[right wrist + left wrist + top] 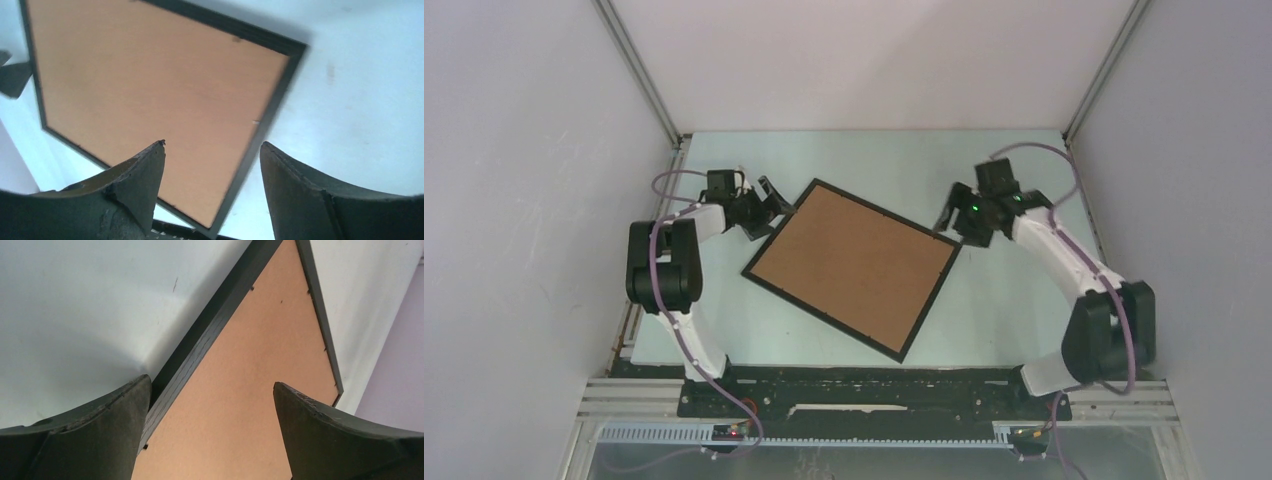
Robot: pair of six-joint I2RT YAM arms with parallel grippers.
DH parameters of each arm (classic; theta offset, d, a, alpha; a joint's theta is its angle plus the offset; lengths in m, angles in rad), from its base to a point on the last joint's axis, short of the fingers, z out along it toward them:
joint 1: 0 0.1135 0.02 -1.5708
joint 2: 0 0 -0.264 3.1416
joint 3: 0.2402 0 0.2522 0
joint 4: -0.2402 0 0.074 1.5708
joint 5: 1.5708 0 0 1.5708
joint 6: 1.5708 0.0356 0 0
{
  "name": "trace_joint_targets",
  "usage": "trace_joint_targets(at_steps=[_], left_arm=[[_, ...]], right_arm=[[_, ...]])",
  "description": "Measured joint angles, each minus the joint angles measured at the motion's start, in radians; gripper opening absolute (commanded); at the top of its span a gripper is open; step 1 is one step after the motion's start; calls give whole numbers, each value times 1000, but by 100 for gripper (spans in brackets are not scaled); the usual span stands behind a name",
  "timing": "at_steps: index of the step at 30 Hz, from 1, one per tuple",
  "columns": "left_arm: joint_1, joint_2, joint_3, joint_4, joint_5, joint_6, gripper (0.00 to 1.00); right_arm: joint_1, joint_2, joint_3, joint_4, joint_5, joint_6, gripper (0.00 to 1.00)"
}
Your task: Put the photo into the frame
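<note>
The black frame [822, 315] lies flat and skewed on the table, with a brown cardboard board [854, 265] filling it. The photo is hidden. My left gripper [776, 207] hovers open at the frame's left edge, nothing between its fingers. In the left wrist view the gripper [210, 381] straddles the frame's edge [200, 340] and the board [250, 390]. My right gripper [949, 222] stands open by the frame's right corner. In the right wrist view this gripper [212, 143] is above the board [150, 85] and the frame's rim [272, 110], holding nothing.
The pale table [1014, 300] is enclosed by white walls on the left, right and back. A black rail [874, 385] runs along the near edge between the arm bases. A fingertip of the left gripper [12, 77] shows in the right wrist view.
</note>
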Motion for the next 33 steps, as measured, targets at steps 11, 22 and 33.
trace_joint_targets(at_steps=[11,22,33], left_arm=[[0,-122,-190,89,-21,-13,100],[-24,-348,-552,403,-142,-145,100],[0,-363,-592,439,-101,-172,100]], right_arm=[[-170,32,-404,183,-143,-9,78],[-145,255,-167,254,-195,-43,76],[-218,-72,-495,230,-233,-67,44]])
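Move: My left hand straddles the frame's left side: its middle lies about 2 cm back and 1 cm left, 3 cm below, with the far-left corner 12 cm ahead and 8 cm right. The right side of the frame, by its middle, lies some 12 cm back, 3 cm left and 12 cm below my right hand. At that same depth, the far-right corner is about 5 cm ahead and 5 cm right, the backing board's middle 23 cm left and 1 cm back. I draw my left hand back about 8 cm, its outer finger still against the frame's left side, turning some 10 degrees counter-clockwise. My right hand drops about 12 cm, swinging back and right to outside the right side, sweeps forward 8 cm and slightly left to push that side outward from the base, then returns as far back and a little right, its fingers starting to close. ##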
